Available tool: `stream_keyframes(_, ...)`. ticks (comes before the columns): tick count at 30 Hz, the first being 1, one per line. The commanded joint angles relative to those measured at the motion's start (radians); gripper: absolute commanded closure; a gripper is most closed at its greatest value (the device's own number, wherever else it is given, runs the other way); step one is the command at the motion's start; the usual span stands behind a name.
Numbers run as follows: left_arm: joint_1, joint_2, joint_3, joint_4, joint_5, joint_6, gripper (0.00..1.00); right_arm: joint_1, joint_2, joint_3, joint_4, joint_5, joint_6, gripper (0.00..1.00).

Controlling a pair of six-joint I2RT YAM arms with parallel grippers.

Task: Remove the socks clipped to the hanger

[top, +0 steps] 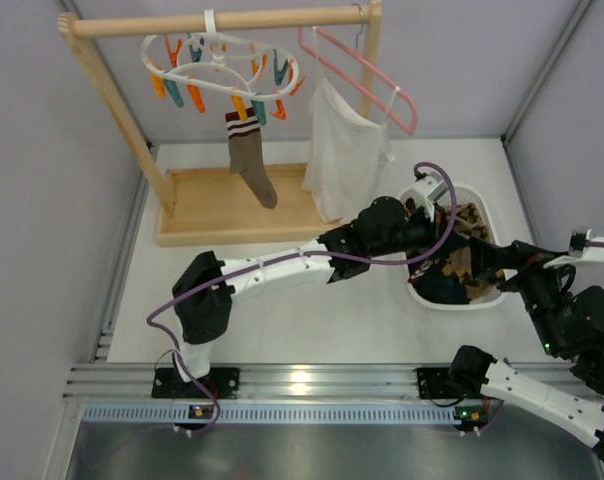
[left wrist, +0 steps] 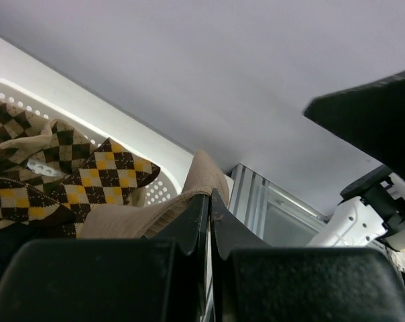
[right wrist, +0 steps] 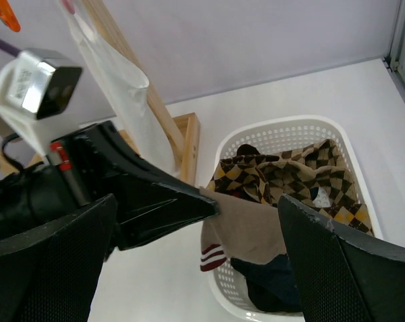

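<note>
The white ring hanger [top: 222,68] with orange and teal clothespins hangs from the wooden rail. One plain brown sock [top: 252,160] with a striped cuff stays clipped to it. My left gripper [top: 420,235] reaches over the white basket [top: 479,301] and is shut on a plain brown sock [right wrist: 256,225] with a striped cuff, held above the basket; that sock also shows at the left fingertips [left wrist: 189,201]. Argyle socks [right wrist: 296,174] and a dark sock lie in the basket. My right gripper [right wrist: 196,268] is open and empty, just right of the basket.
A white cloth garment [top: 342,150] hangs on a pink wire hanger [top: 367,75] at the rail's right end. The wooden rack's base tray [top: 222,205] sits at the back. An aluminium rail [top: 302,385] runs along the near edge.
</note>
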Motion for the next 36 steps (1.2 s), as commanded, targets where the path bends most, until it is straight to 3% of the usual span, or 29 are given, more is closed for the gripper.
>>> stream_keyframes(1, 0.021, 0.091, 0.103, 0.045, 0.043, -0.032, 1.00, 0.012, -0.001, -0.015, -0.031, -0.002, 0.014, 0.01)
stream_keyframes(4, 0.042, 0.203, 0.177, 0.035, 0.084, -0.097, 0.98, 0.010, 0.014, 0.005, -0.057, 0.019, 0.023, 0.01)
stream_keyframes(6, 0.059, 0.258, 0.202, 0.035, 0.107, -0.126, 0.88, 0.010, 0.025, 0.021, -0.069, 0.036, 0.030, 0.00)
stream_keyframes(7, 0.062, 0.267, 0.211, 0.032, 0.101, -0.126, 0.62, 0.012, 0.025, 0.031, -0.078, 0.037, 0.030, 0.01)
stream_keyframes(10, 0.061, 0.255, 0.196, 0.032, 0.084, -0.122, 0.27, 0.012, 0.022, 0.048, -0.091, 0.044, 0.020, 0.00)
stream_keyframes(15, 0.061, 0.150, 0.098, 0.032, 0.043, -0.079, 0.11, 0.012, 0.009, 0.059, -0.098, 0.054, 0.015, 0.01)
stream_keyframes(16, 0.061, 0.099, 0.046, 0.032, 0.023, -0.074, 0.02, 0.010, 0.009, 0.061, -0.097, 0.054, 0.014, 0.01)
stream_keyframes(24, 0.059, -0.214, -0.312, 0.019, -0.152, -0.039, 0.02, 0.012, 0.028, 0.024, -0.016, -0.022, -0.016, 0.00)
stream_keyframes(31, 0.057, -0.478, -0.601, -0.178, -0.373, -0.034, 0.02, 0.012, 0.083, -0.056, 0.147, -0.148, -0.065, 0.00)
stream_keyframes(36, 0.057, -0.688, -0.718, -0.387, -0.491, -0.066, 0.02, 0.010, 0.190, -0.099, 0.273, -0.347, -0.101, 0.00)
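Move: The left hand grips the striped brown sock above the basket's near part; the basket's middle lies about 10 cm ahead of it, 6 cm right and 24 cm below. From that hand, the white cloth hangs some 22 cm ahead, 19 cm left and 5 cm lower; the wooden tray is roughly 23 cm ahead, 38 cm left and 30 cm down. From the right hand, the basket is about 15 cm ahead, 3 cm right and 28 cm below. Left hand dips 10 cm, opening to release the sock, then withdraws 23 cm left; right hand finally swings left. ##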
